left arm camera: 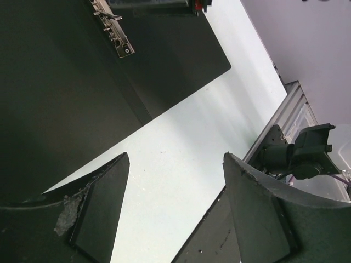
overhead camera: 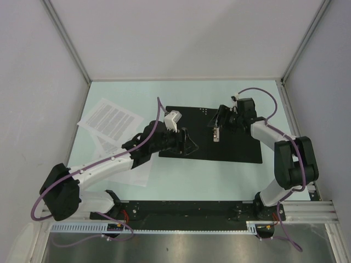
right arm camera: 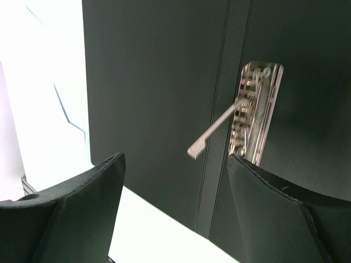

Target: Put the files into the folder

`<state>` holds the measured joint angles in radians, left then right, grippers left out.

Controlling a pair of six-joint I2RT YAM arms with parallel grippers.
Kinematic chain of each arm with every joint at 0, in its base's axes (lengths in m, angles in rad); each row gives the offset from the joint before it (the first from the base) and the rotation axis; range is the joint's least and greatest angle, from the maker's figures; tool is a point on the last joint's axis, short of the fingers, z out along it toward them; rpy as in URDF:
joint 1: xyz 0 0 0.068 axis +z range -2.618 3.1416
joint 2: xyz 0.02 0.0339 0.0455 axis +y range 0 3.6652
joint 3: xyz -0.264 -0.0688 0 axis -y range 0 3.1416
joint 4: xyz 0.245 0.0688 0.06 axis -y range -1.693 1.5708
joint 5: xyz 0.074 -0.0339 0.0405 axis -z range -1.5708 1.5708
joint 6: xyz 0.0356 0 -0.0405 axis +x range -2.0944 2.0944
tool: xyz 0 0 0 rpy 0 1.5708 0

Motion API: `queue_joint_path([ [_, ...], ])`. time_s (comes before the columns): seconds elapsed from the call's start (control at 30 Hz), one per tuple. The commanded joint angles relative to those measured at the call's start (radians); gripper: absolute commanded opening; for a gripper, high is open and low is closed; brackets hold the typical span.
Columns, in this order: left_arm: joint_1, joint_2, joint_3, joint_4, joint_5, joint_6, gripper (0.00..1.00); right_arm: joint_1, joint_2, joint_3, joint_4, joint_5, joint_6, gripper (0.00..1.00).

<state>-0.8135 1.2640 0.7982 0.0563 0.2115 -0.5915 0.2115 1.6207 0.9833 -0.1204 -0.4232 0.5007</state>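
The folder (overhead camera: 241, 143) lies open on the table, black inside up, with its metal spine clip (overhead camera: 215, 134) in the middle. The clip's lever (right arm camera: 216, 131) stands raised. The files (overhead camera: 109, 120), white printed sheets, lie on the table left of the folder. My left gripper (overhead camera: 189, 144) hovers over the folder's left half near its front edge, open and holding nothing. In the left wrist view the gripper (left arm camera: 175, 156) frames bare table beside the folder (left arm camera: 66, 98). My right gripper (right arm camera: 175, 156) is open and empty, just short of the clip (right arm camera: 258, 109).
Grey walls enclose the pale table (overhead camera: 258, 93) on three sides. A metal rail (overhead camera: 307, 209) with the arm bases runs along the near edge. The right arm's base (left arm camera: 299, 153) shows in the left wrist view.
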Motion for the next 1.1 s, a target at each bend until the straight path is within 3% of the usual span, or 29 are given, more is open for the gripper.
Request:
queue_joint_path([
  [0.0,0.019,-0.044,-0.004,0.001,-0.018,0.028,0.75,0.012,-0.035,-0.055,0.054,-0.017,0.008,0.81],
  [0.53,0.057,-0.074,0.021,-0.049,-0.031,0.048,0.76,-0.007,0.128,-0.064,0.436,-0.170,0.170,0.83],
  [1.07,0.115,-0.075,0.055,-0.131,-0.009,0.038,0.76,-0.015,0.375,0.253,0.326,-0.154,-0.005,0.83],
])
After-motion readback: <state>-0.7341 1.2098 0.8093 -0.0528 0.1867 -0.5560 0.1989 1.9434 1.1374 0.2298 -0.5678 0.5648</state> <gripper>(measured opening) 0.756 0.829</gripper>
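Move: The right hand hovers open almost directly over the folder's metal clip, which lies about 8 cm below it and 1 cm ahead, with its thin lever sticking up between the fingers. The white dots by the folder's far edge are about 14 cm ahead and 6 cm left. From the left hand, the clip is some 16 cm ahead and 14 cm right. The printed file lies roughly 24 cm ahead and 41 cm left of the left hand, and the lower files 4 cm ahead and 32 cm left. The right hand, still wide open, works close over the clip's lever; touching it can't be seen. It dips back about 2 cm, curves left, then sweeps forward nearly 10 cm past the clip towards the white dots, ending slightly lower with its left side rolled up about 10 degrees. The left hand eases some 4 cm left and a little forward towards the files, fingers open. ##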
